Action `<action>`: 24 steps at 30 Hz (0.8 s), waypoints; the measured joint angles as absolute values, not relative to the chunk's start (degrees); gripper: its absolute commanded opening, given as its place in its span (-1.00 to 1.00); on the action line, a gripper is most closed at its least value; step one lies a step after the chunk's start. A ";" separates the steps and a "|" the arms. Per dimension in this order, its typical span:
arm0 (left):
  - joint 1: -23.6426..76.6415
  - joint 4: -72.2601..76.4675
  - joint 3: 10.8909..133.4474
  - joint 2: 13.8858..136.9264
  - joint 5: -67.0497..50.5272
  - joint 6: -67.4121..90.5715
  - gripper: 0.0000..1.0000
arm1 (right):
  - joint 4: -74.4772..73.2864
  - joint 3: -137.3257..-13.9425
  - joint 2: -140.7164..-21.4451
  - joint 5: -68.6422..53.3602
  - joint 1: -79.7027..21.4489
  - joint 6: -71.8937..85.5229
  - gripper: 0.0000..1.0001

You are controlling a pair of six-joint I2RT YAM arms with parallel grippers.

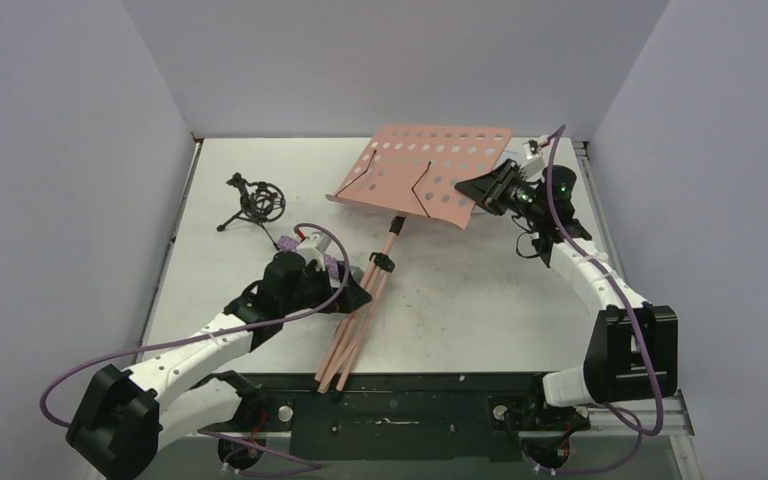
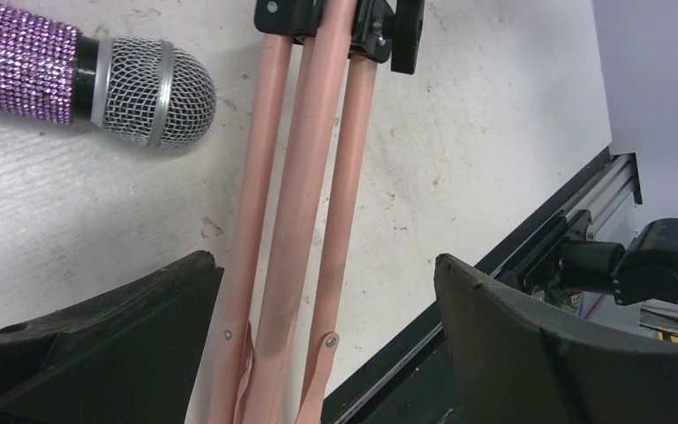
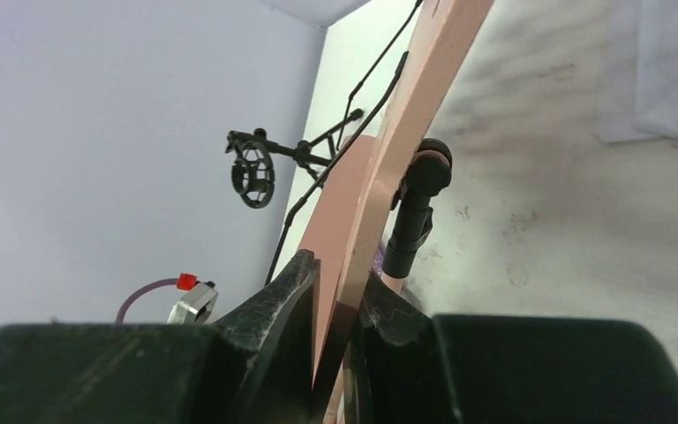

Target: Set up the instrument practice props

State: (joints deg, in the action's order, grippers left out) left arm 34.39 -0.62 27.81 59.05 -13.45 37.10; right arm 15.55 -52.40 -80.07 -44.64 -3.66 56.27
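Observation:
The pink music stand is held tilted up off the table, its perforated desk point(image 1: 420, 172) raised at the back and its folded legs point(image 1: 352, 320) running toward the near edge. My right gripper point(image 1: 475, 190) is shut on the desk's right edge point(image 3: 380, 177), which is pinched between its jaws point(image 3: 340, 274). My left gripper point(image 1: 357, 293) is open and straddles the legs point(image 2: 300, 221), with its left finger close beside the outer leg point(image 2: 325, 265). The purple glitter microphone point(image 2: 97, 75) lies just left of the legs, largely hidden under my left wrist point(image 1: 332, 268). The black tripod mic holder point(image 1: 255, 200) stands at the back left point(image 3: 256, 168).
A pale sheet point(image 3: 662, 71) lies on the table beneath the desk, seen best in the right wrist view. The black frame rail point(image 1: 410, 385) runs along the near edge, beneath the leg tips. Grey walls close in the left, back and right.

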 measured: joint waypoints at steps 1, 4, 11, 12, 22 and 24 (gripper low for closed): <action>34.39 0.08 27.66 58.98 -13.89 37.04 0.78 | 15.59 -53.01 -80.03 -44.69 -3.92 56.14 -0.89; 34.39 2.24 26.63 58.94 -14.96 36.86 0.73 | 16.25 -54.28 -79.44 -45.23 -4.89 56.16 -0.89; 34.39 6.55 21.93 58.00 -15.77 36.60 0.46 | 18.41 -54.28 -78.00 -45.93 -5.02 57.89 -0.89; 34.39 6.81 21.58 57.49 -15.77 36.45 0.42 | 18.65 -54.28 -78.00 -46.02 -5.04 57.98 -0.89; 34.39 7.38 21.12 53.39 -15.62 32.93 0.13 | 20.78 -54.30 -77.97 -46.06 -6.66 58.98 -0.89; 34.39 7.38 21.12 53.17 -15.57 32.29 0.12 | 20.95 -54.35 -77.97 -45.98 -6.92 59.07 -0.89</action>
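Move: The right hand already pinches the music stand's desk by its right edge; the desk's middle lies about 11 cm left, 3 ahead and 3 above that hand. The pole top is some 15 cm left, 4 back and 7 below it. The left hand gapes over the folded legs, which pass about 3 cm ahead, 3 right and 3 below its hand point; their black collar sits 6 ahead and 6 right, level with it. The microphone is 10 ahead, 8 left, 10 below. The right hand keeps its pinch on the desk's edge and carries it up about 4.5 cm, quickly at first and then easing off, while drifting some 2.5 cm left and letting its fingers tip up slightly. Meanwhile the left hand stays by the folded legs, giving back about 1 cm with a brief dip and recovery, tilts its fingertips up some 10 degrees and narrows its wide-open fingers to a little over half open around the leg bundle, whose contact with them can't be made out. ##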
